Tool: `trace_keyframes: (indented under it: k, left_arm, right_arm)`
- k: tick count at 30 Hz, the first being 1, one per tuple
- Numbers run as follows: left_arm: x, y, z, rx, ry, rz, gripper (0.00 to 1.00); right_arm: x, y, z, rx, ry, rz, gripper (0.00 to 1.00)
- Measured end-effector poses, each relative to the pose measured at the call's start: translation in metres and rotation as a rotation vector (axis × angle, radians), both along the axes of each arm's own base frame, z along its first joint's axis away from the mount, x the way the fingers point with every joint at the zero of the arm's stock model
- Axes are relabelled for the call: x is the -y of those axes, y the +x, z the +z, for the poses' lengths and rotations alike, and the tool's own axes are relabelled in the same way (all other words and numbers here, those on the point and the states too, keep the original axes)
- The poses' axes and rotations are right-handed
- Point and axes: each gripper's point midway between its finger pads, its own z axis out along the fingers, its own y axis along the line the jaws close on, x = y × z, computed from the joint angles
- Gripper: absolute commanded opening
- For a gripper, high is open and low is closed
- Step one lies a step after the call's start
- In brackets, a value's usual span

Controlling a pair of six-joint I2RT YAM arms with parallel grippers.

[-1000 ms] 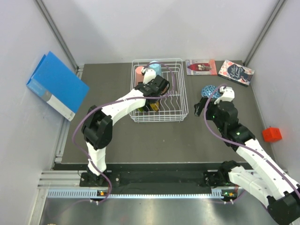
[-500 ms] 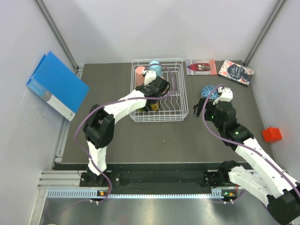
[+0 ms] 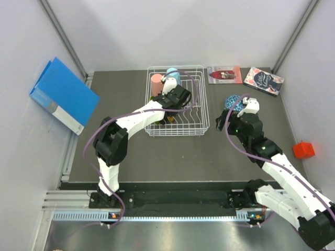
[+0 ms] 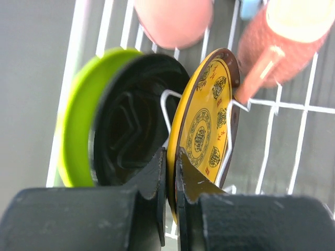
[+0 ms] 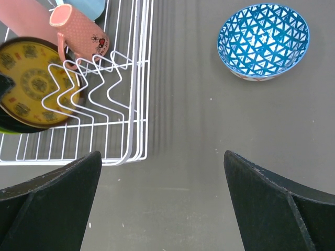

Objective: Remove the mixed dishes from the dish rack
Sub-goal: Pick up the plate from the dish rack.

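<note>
The white wire dish rack (image 3: 200, 112) stands at the table's back middle. In the left wrist view my left gripper (image 4: 171, 162) is shut on the rim of the yellow patterned plate (image 4: 207, 130), which stands upright between tines. A black plate (image 4: 136, 120) and a lime-green plate (image 4: 78, 130) stand just left of it. A pink cup (image 4: 172, 21) and a salmon cup (image 4: 277, 47) lie beyond. The blue patterned bowl (image 5: 263, 41) sits on the table right of the rack (image 5: 137, 104). My right gripper (image 5: 162, 157) is open and empty above bare table, near the bowl (image 3: 234, 101).
A light blue mug (image 3: 171, 73) sits at the rack's back edge. Two books (image 3: 224, 74) (image 3: 264, 80) lie at the back right. A blue binder (image 3: 64, 95) leans on the left wall. A red cube (image 3: 303, 150) lies at the right edge.
My left gripper has shifted a little back and to the right inside the rack, uncovering more of the pink cup. The right arm has barely moved.
</note>
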Motion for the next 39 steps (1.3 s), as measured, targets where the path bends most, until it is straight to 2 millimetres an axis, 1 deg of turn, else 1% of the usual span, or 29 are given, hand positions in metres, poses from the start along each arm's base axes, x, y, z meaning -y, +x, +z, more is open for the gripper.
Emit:
trace_keyframes:
  k: [6, 12, 14, 16, 19, 22, 24, 26, 28, 29, 30, 32, 33, 36, 37, 39]
  left_arm:
    - [-0.005, 0.005, 0.024, 0.070, 0.099, 0.005, 0.00]
    - [-0.004, 0.005, 0.034, 0.067, 0.133, -0.026, 0.00]
    - [-0.005, 0.005, 0.044, 0.072, 0.138, -0.033, 0.00]
    - [-0.008, 0.003, 0.065, 0.093, 0.126, -0.039, 0.00]
    - [-0.016, -0.004, 0.107, 0.153, 0.068, -0.041, 0.00]
    - [-0.027, -0.017, 0.157, 0.238, -0.021, -0.043, 0.00]
    - [-0.033, -0.027, 0.187, 0.289, -0.084, -0.049, 0.00]
    - [-0.037, -0.037, 0.209, 0.328, -0.145, -0.061, 0.00]
    - [-0.036, -0.046, 0.221, 0.352, -0.232, -0.100, 0.00]
    - [-0.035, -0.049, 0.221, 0.355, -0.273, -0.122, 0.00]
    - [-0.032, -0.056, 0.217, 0.348, -0.332, -0.159, 0.00]
    - [-0.029, -0.067, 0.206, 0.326, -0.417, -0.212, 0.00]
    - [-0.024, -0.074, 0.197, 0.327, -0.489, -0.250, 0.00]
    - [-0.016, -0.092, 0.167, 0.278, -0.614, -0.305, 0.00]
    - [-0.010, -0.097, 0.158, 0.250, -0.649, -0.327, 0.00]
    - [0.004, -0.103, 0.147, 0.202, -0.713, -0.367, 0.00]
  right_arm:
    - [0.000, 0.001, -0.002, -0.007, -0.003, 0.000, 1.00]
    - [-0.001, 0.001, -0.004, -0.013, -0.004, -0.001, 1.00]
    - [-0.001, 0.001, -0.004, -0.015, 0.000, -0.003, 1.00]
    - [-0.001, 0.001, -0.004, -0.016, 0.003, -0.001, 0.99]
    - [-0.004, 0.000, -0.004, -0.020, 0.016, 0.007, 1.00]
    - [-0.007, 0.000, 0.000, -0.017, 0.035, 0.019, 1.00]
    - [-0.010, -0.001, 0.003, -0.015, 0.049, 0.029, 1.00]
    - [-0.012, -0.002, 0.007, -0.012, 0.062, 0.035, 1.00]
    - [-0.015, -0.004, 0.013, -0.005, 0.084, 0.046, 1.00]
    - [-0.017, -0.004, 0.017, 0.000, 0.097, 0.054, 1.00]
    - [-0.019, -0.005, 0.021, 0.005, 0.111, 0.062, 1.00]
    - [-0.027, -0.008, 0.032, 0.018, 0.154, 0.097, 1.00]
    - [-0.030, -0.010, 0.037, 0.024, 0.174, 0.115, 1.00]
    - [-0.043, -0.018, 0.055, 0.057, 0.256, 0.180, 1.00]
    - [-0.048, -0.020, 0.064, 0.072, 0.286, 0.204, 1.00]
    - [-0.054, -0.023, 0.076, 0.087, 0.321, 0.237, 1.00]
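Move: The left gripper already pinches the yellow plate's near upper rim, its middle about 5 cm ahead and 4 cm below. Level with that middle, the black plate is about 4 cm left and the green plate 7 cm left; the orange mug stands some 12 cm ahead, 3 cm right. The open right gripper hangs about 21 cm right, 10 cm back and 6 cm higher; from it the yellow plate is roughly 15 cm ahead, 21 cm left, 10 cm below. Keep the left pinch shut and draw the yellow plate up out of the rack, easing first, then quickly to about 22 cm, backing off; then sink some 6 cm while still pulling back, and roll the wrist left side down about 40 degrees, turning clockwise. Late on, raise the wide-open right gripper and bring it leftward towards the plate, without touching. ##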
